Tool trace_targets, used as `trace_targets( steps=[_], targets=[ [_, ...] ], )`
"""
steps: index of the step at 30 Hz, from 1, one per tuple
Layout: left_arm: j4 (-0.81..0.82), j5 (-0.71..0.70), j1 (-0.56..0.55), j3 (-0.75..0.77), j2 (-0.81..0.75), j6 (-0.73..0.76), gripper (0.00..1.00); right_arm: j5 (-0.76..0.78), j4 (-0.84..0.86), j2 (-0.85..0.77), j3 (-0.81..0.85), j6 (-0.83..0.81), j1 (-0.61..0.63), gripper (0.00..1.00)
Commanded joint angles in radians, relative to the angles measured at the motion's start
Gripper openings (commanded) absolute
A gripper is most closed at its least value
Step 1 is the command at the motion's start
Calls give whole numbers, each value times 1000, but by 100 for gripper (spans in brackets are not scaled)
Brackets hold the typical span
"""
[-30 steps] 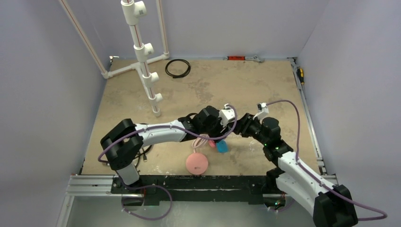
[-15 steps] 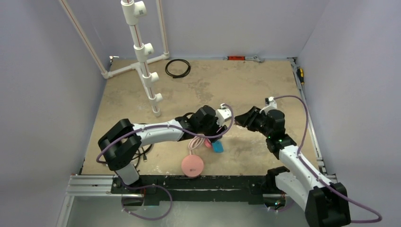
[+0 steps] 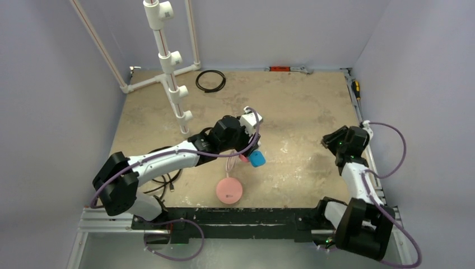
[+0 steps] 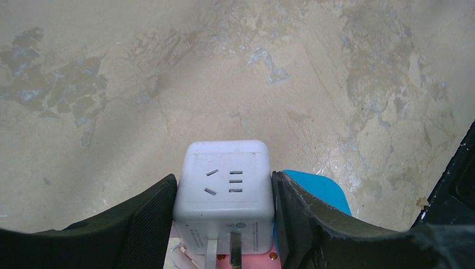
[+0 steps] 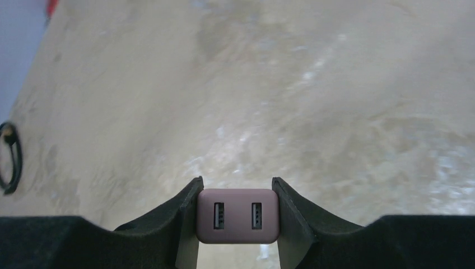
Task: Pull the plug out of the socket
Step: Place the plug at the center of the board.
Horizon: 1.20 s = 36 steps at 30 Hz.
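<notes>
The socket [image 4: 224, 188], a white cube with dark slots, sits between the black fingers [image 4: 140, 221] of my left gripper [image 4: 224, 210], which is shut on it. A blue plug [image 4: 316, 188] sticks out of its right side, and metal prongs and a pink part show below it. In the top view my left gripper [image 3: 248, 150] is above mid-table, with the blue plug [image 3: 257, 159] beside it. My right gripper [image 5: 237, 204] is shut on a mauve plug [image 5: 237, 227] with two USB ports. It is held at the right side [image 3: 331, 140], well apart from the socket.
A flat pink disc [image 3: 229, 190] with a pink cable lies near the front edge. A white pipe stand [image 3: 168, 61] rises at the back left, beside a black cable coil [image 3: 210, 80]. Tools lie along the far edge [image 3: 288, 69] and right edge [image 3: 355, 89].
My right gripper has drawn back from the left gripper to the right side with the mauve plug in it. My left gripper has moved up and left with the socket.
</notes>
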Motion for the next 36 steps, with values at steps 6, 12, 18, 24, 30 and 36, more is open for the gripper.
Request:
trace_targets(
  steps=[6, 12, 18, 24, 30, 36],
  targets=[
    [69, -122, 8, 11, -120, -55, 0, -118, 145, 223, -5, -1, -277, 0],
    [64, -140, 8, 11, -140, -60, 0, -178, 199, 310, -7, 11, -343, 2],
    [62, -153, 8, 10, -150, -66, 0, -131, 198, 295, -17, 7, -348, 41],
    [62, -149, 8, 11, -155, -70, 0, -104, 195, 301, -17, 10, -350, 60],
    [64, -158, 8, 8, -168, -72, 0, -78, 180, 284, -20, 7, -352, 78],
    [70, -235, 20, -6, -187, -95, 0, 9, 81, 93, -16, -56, -350, 82]
  ],
)
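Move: The right hand already holds the plug; the bare patch of board where it will be set lies about 8 cm to the hand's right, 1 cm back and 7 cm below. The right-hand rail runs some 12 cm farther right of that patch, and the screwdriver is about 26 cm ahead and 20 cm right of the hand. The socket, in the left hand's grip, is roughly 33 cm left. From the left hand the patch is about 39 cm right, 4 cm ahead and 12 cm below. Rightward and down in one quick sweep of about 8 cm across and 6.5 cm down, the right hand carries the plug to the board, turning some 15 degrees clockwise. It pauses there, opens its fingers wide to let go, moves slightly farther right and starts to lift. The left hand rises about 4.5 cm and drifts left, keeping its grip on the socket. ##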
